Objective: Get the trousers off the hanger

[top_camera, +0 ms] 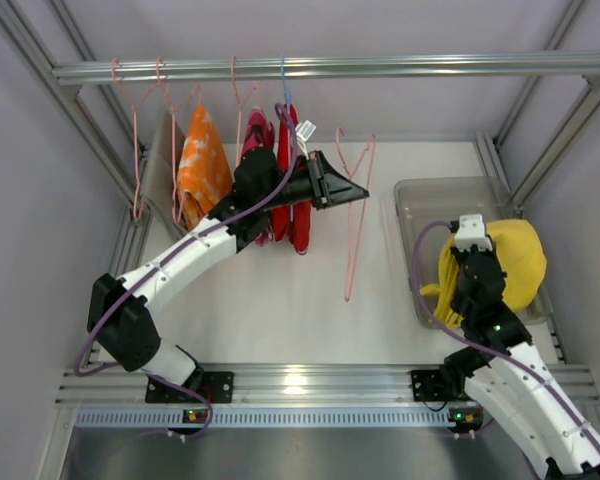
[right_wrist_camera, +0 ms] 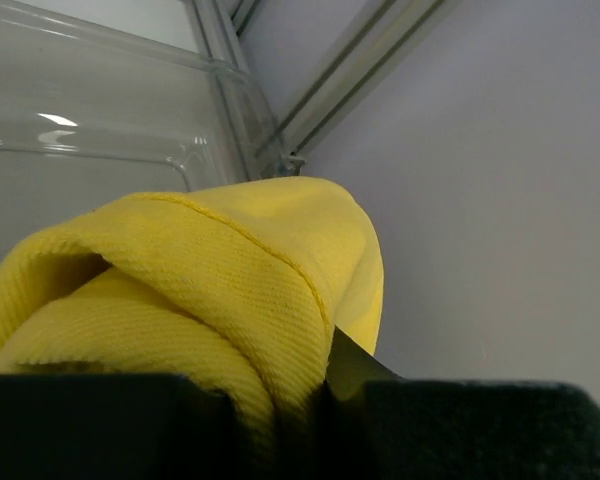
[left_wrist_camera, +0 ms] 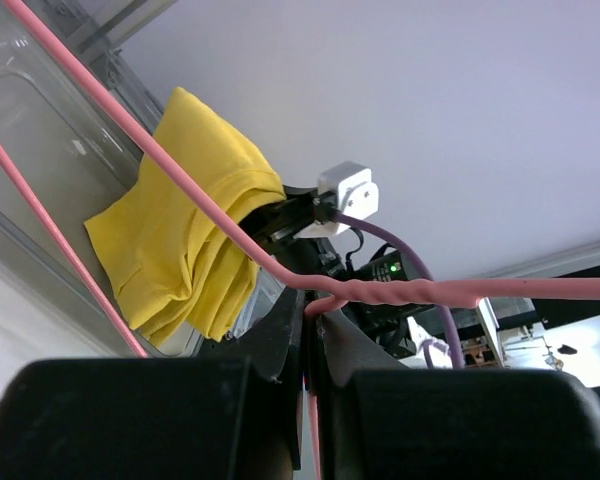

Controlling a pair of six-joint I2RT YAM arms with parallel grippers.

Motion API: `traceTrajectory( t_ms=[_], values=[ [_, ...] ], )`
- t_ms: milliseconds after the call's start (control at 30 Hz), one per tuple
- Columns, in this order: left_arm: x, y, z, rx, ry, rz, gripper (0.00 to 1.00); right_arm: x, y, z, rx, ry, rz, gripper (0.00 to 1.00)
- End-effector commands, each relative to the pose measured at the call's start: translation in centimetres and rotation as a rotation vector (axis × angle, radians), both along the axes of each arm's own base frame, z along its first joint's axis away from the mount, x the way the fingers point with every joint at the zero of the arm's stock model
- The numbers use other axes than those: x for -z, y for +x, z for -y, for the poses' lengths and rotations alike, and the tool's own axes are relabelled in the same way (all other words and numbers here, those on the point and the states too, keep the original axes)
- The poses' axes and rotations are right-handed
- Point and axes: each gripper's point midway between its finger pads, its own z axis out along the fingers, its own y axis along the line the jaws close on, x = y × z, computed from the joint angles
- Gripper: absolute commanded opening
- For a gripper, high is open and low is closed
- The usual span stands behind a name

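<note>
The yellow trousers hang bunched from my right gripper over the clear bin at the right, apart from the hanger. In the right wrist view the yellow cloth is pinched between the jaws of the right gripper. The pale pink hanger is bare and dangles below the rail, with my left gripper shut on its wire near the hook. The left wrist view has the pink wire running into the left gripper, with the trousers beyond.
A clear plastic bin stands at the right under the trousers. On the metal rail hang bare pink hangers, an orange-and-white garment and a red garment on a blue hanger. Frame posts stand at both sides.
</note>
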Motion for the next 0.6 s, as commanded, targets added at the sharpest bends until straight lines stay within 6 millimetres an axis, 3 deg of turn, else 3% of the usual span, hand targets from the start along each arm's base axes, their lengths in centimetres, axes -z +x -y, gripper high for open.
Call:
traceTrajectory(
  t_ms=[0, 233, 400, 433, 500, 567],
  values=[
    [-3.7, -0.6, -1.3, -0.007, -0.070, 0.073, 0.00, -4.2, 2.2, -0.5, 0.028, 0.072, 0.200, 0.00],
    [-3.8, -0.1, -1.2, -0.002, -0.095, 0.049, 0.00, -4.2, 7.7, -3.6, -0.102, 0.105, 0.217, 0.19],
    [-4.2, 0.0, -0.9, 0.013, -0.106, 0.059, 0.00, -2.8, 12.0, -3.0, -0.080, 0.142, 0.188, 0.56],
    [-4.6, 0.0, -0.9, 0.015, -0.114, 0.070, 0.00, -3.6, 12.8, -2.5, -0.090, 0.156, 0.193, 0.63],
    [-4.6, -0.1, -0.7, 0.029, -0.111, 0.084, 0.00, -2.5, 13.2, -2.6, -0.112, 0.202, 0.116, 0.74],
    [-4.6, -0.1, -0.7, 0.032, -0.101, 0.099, 0.00, -4.7, 12.7, -2.8, -0.173, 0.249, 0.140, 0.81]
  ],
)
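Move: The right hand, still gripping the yellow trousers, is above the near half of the tray; the tray's middle lies about 4 cm ahead, 3 cm to its left and 17 cm below. The empty pink hanger, kept in the left hand, hangs some 25 cm to the right hand's left, about level with it fore and aft and 8 cm higher. From the left hand the tray is roughly 28 cm to the right, level fore and aft, and 31 cm down. Right hand sweeps forward about 12 cm over the tray, opening its fingers wide to release the yellow trousers. ##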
